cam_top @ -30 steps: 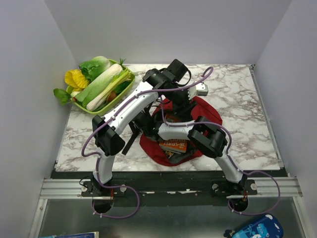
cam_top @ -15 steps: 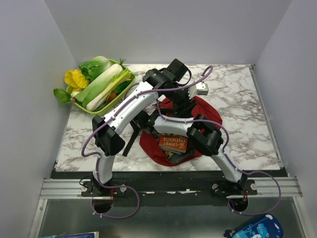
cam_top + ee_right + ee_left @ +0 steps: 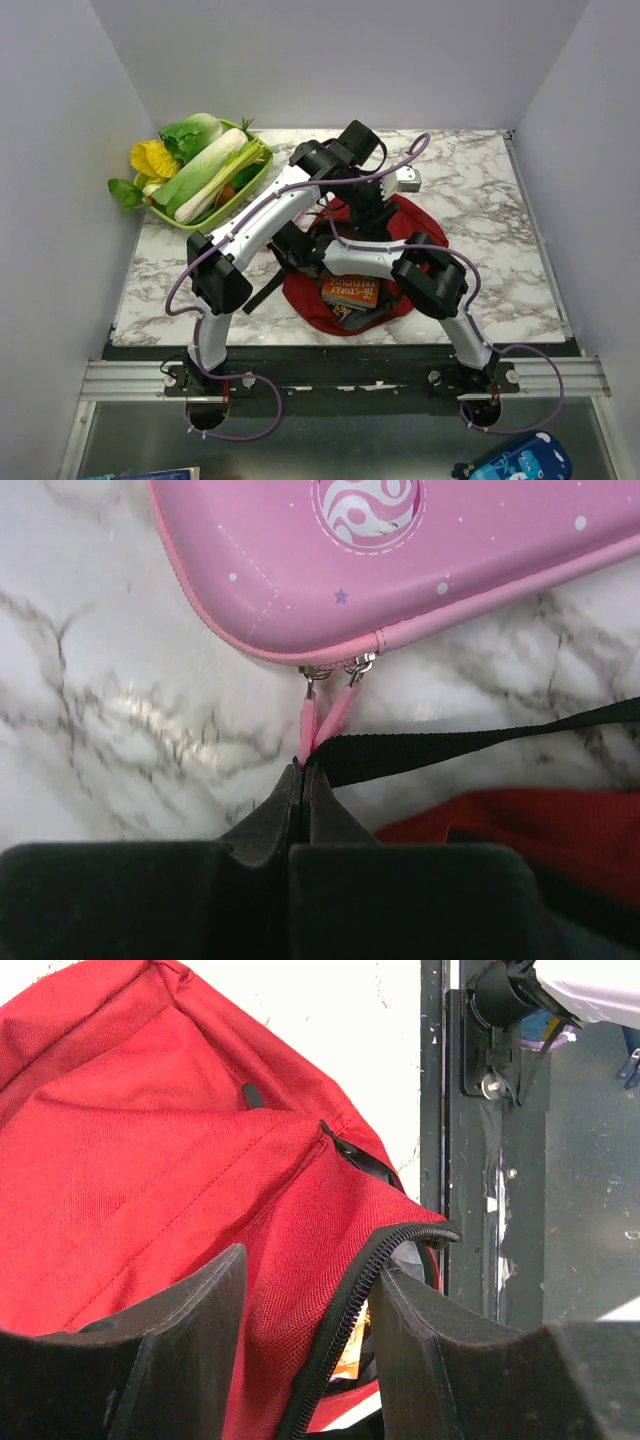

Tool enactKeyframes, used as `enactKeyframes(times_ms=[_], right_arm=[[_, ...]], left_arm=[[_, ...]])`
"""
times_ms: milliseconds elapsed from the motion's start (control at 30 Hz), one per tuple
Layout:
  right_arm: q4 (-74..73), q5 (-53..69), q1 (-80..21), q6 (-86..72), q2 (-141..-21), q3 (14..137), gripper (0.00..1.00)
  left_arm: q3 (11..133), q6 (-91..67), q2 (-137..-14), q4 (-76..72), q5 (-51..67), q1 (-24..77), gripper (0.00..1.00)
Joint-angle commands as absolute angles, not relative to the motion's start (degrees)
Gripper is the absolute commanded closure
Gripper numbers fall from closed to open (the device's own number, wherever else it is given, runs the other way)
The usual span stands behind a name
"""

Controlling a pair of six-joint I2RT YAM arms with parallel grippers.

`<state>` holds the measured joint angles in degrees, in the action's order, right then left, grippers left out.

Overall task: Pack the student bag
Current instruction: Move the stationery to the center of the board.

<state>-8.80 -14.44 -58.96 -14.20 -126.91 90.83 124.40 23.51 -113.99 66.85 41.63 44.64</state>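
The student bag (image 3: 425, 228) lies open in the middle of the table, dark red, with an orange book (image 3: 350, 290) inside. My left gripper (image 3: 308, 1280) is part open around the bag's (image 3: 150, 1160) black zipper edge (image 3: 350, 1300), holding the flap up; in the top view it (image 3: 372, 205) is over the bag's far side. My right gripper (image 3: 304, 772) is shut on the pink zipper pulls (image 3: 318, 720) of a pink pencil case (image 3: 400, 560) lying on the marble left of the bag. In the top view the left forearm hides most of the case.
A black bag strap (image 3: 480, 742) runs across the marble right beside my right fingertips. A green basket of vegetables (image 3: 205, 170) stands at the back left. A small grey-white object (image 3: 407, 180) lies behind the bag. The table's front edge (image 3: 340, 350) is close.
My right gripper has closed its jaws on the pencil case's zipper pulls. The left gripper has kept its hold on the bag's flap.
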Motion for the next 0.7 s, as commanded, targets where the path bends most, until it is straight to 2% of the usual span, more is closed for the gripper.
enactKeyframes(times_ms=[0,200,300,333,433,667], right_arm=[[-8.9,-11.3,-63.5,-12.6,-121.4,82.0,0.99],[-8.3,-14.9,-69.3,-12.9,-118.0,74.6,0.99],[-10.3,-19.1,-70.6,-13.7,-116.6,73.9,0.64],[-10.3,-22.1,-70.5,-14.1,-115.8,73.5,0.48],[-9.2,-27.0,-70.6,-13.7,-111.7,73.0,0.31],[-7.1,-29.3,-70.5,-9.9,-110.4,77.2,0.28]], left_arm=[[123.7,21.8,-112.1,64.4,41.2,44.7,0.42],[123.6,20.0,-112.7,62.2,40.9,44.1,0.42],[123.4,19.3,-113.0,61.6,41.0,43.8,0.42],[123.1,19.0,-113.0,61.4,41.0,43.8,0.42],[122.5,18.6,-112.7,60.7,41.0,43.7,0.42],[123.0,17.7,-111.2,59.9,40.8,43.4,0.42]])
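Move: The shut right fingers hold the pink zipper pulls of the pencil case, whose middle lies about 9 cm ahead and 2 cm left of them, at about their height. The red bag's middle is roughly 21 cm to the right and 4 cm back; the vegetable basket stands some 20 cm ahead and 20 cm left. From the left hand, at the bag's raised opening, the case is about 21 cm left, 6 cm ahead and 20 cm below. Right fingers drag the pencil case back some 11 cm by its pulls, open, and lift about 4 cm. ##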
